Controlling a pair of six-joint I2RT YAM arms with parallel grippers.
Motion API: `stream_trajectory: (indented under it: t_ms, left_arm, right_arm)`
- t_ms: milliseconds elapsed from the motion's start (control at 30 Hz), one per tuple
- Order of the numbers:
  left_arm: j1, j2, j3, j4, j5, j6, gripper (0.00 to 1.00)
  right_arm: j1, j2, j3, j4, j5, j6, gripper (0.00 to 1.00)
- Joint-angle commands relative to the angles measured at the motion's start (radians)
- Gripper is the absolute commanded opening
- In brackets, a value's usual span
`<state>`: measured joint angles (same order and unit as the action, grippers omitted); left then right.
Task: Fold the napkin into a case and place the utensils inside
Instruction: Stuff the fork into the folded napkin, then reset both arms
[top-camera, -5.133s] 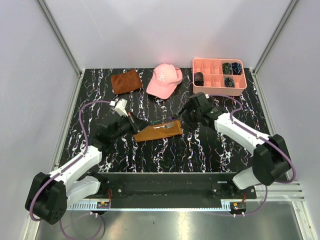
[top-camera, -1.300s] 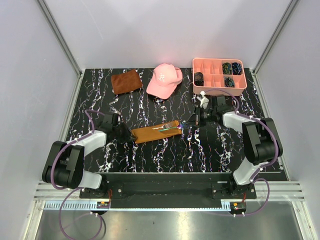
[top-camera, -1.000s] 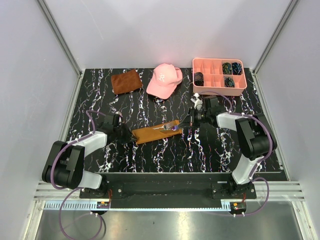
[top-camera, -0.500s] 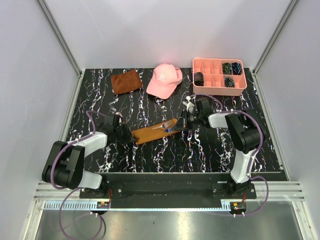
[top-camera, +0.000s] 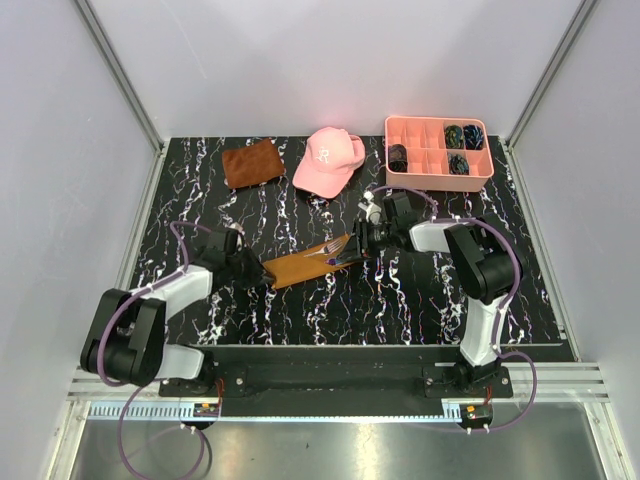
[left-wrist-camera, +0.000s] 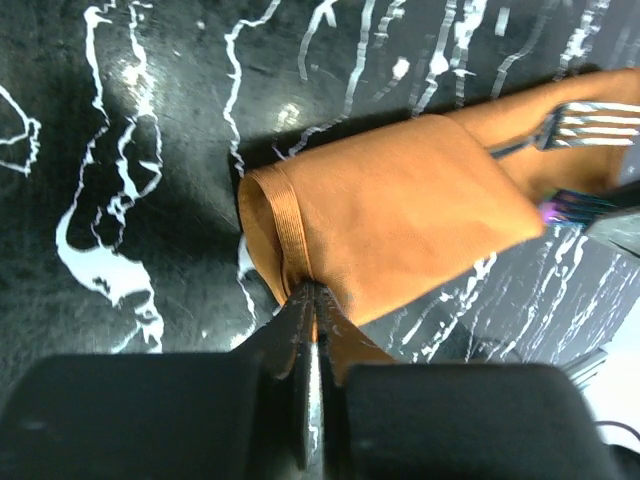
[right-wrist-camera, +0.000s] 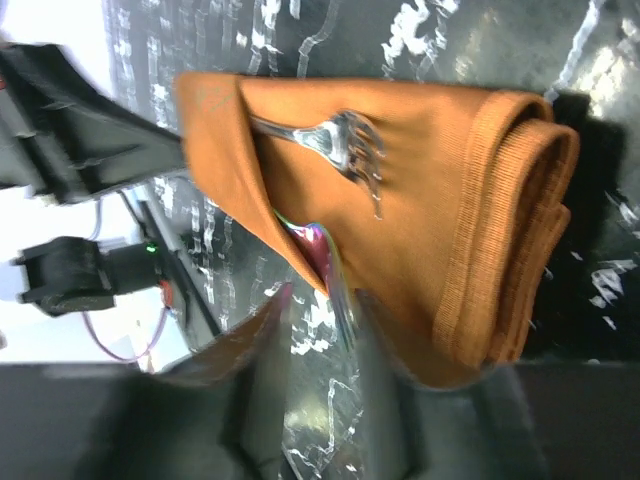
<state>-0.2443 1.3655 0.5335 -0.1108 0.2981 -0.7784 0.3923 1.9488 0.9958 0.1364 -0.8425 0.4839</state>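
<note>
The orange-brown napkin (top-camera: 300, 267) lies folded as a long narrow case (left-wrist-camera: 395, 215) in the middle of the table. A fork (top-camera: 338, 245) sticks out of its right end, tines showing (right-wrist-camera: 352, 148). A purple-green utensil (right-wrist-camera: 335, 268) is tucked under the case's flap (right-wrist-camera: 225, 150), its end poking out between my right gripper's (right-wrist-camera: 325, 320) parted fingers. That gripper (top-camera: 362, 244) is open at the case's right end. My left gripper (left-wrist-camera: 312, 292) is shut on the napkin's folded left edge (top-camera: 262, 274).
A pink cap (top-camera: 328, 158) and a darker rust-brown cloth (top-camera: 252, 162) lie at the back. A pink compartment tray (top-camera: 440, 182) with dark items stands at the back right, behind the right arm.
My right gripper moved left to the case's right end with the purple-green utensil, slid it into the case, and its jaws have parted. The left gripper came down and left to the left edge.
</note>
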Motion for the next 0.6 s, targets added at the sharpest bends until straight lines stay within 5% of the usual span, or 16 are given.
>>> stream_trajectory:
  t_ms: [0, 300, 333, 467, 567]
  left_arm:
    - [-0.007, -0.123, 0.011, -0.024, -0.02, 0.021, 0.18]
    - [-0.012, -0.381, 0.109, -0.193, 0.028, 0.114, 0.5]
    - [-0.018, -0.413, 0.115, -0.199, 0.067, 0.117, 0.51]
    - [-0.096, -0.511, 0.114, -0.211, 0.09, 0.133, 0.64]
    - [-0.261, -0.581, 0.105, -0.207, -0.034, 0.127, 0.71]
  right_arm:
    - [0.014, -0.083, 0.044, -0.13, 0.091, -0.076, 0.51]
    - [0.014, -0.227, 0.242, -0.584, 0.331, -0.145, 0.88]
    - [0.014, -0.244, 0.259, -0.631, 0.406, -0.148, 0.99]
    - [0.022, -0.397, 0.275, -0.874, 0.715, -0.12, 1.0]
    - [0.026, -0.522, 0.166, -0.894, 0.916, -0.033, 1.0]
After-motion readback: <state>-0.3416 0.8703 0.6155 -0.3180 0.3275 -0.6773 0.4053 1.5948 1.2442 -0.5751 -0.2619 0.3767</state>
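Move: The coloured fork's head lies between the right fingertips, about 2 cm to the left of the hand point and 1 cm below it. From that hand the silver fork's head is roughly 3 cm ahead and 3 cm left, and the folded napkin's middle some 8 cm left and 1 cm back. The left fingertips are at the napkin's left end, its middle about 10 cm to their right and 4 cm ahead; from them the coloured head is some 17 cm right and 4 cm ahead. The coloured fork is left in the napkin pocket as the right fingers, already part open, spread fully; that hand dips slightly, then lifts about 10 cm and swings some 8 cm right, turning its fingertips more downward. The napkin's left end is freed too: the left hand rises straight off it by about 13 cm, opening wide and tipping up, and eases a little back and right at the end. ##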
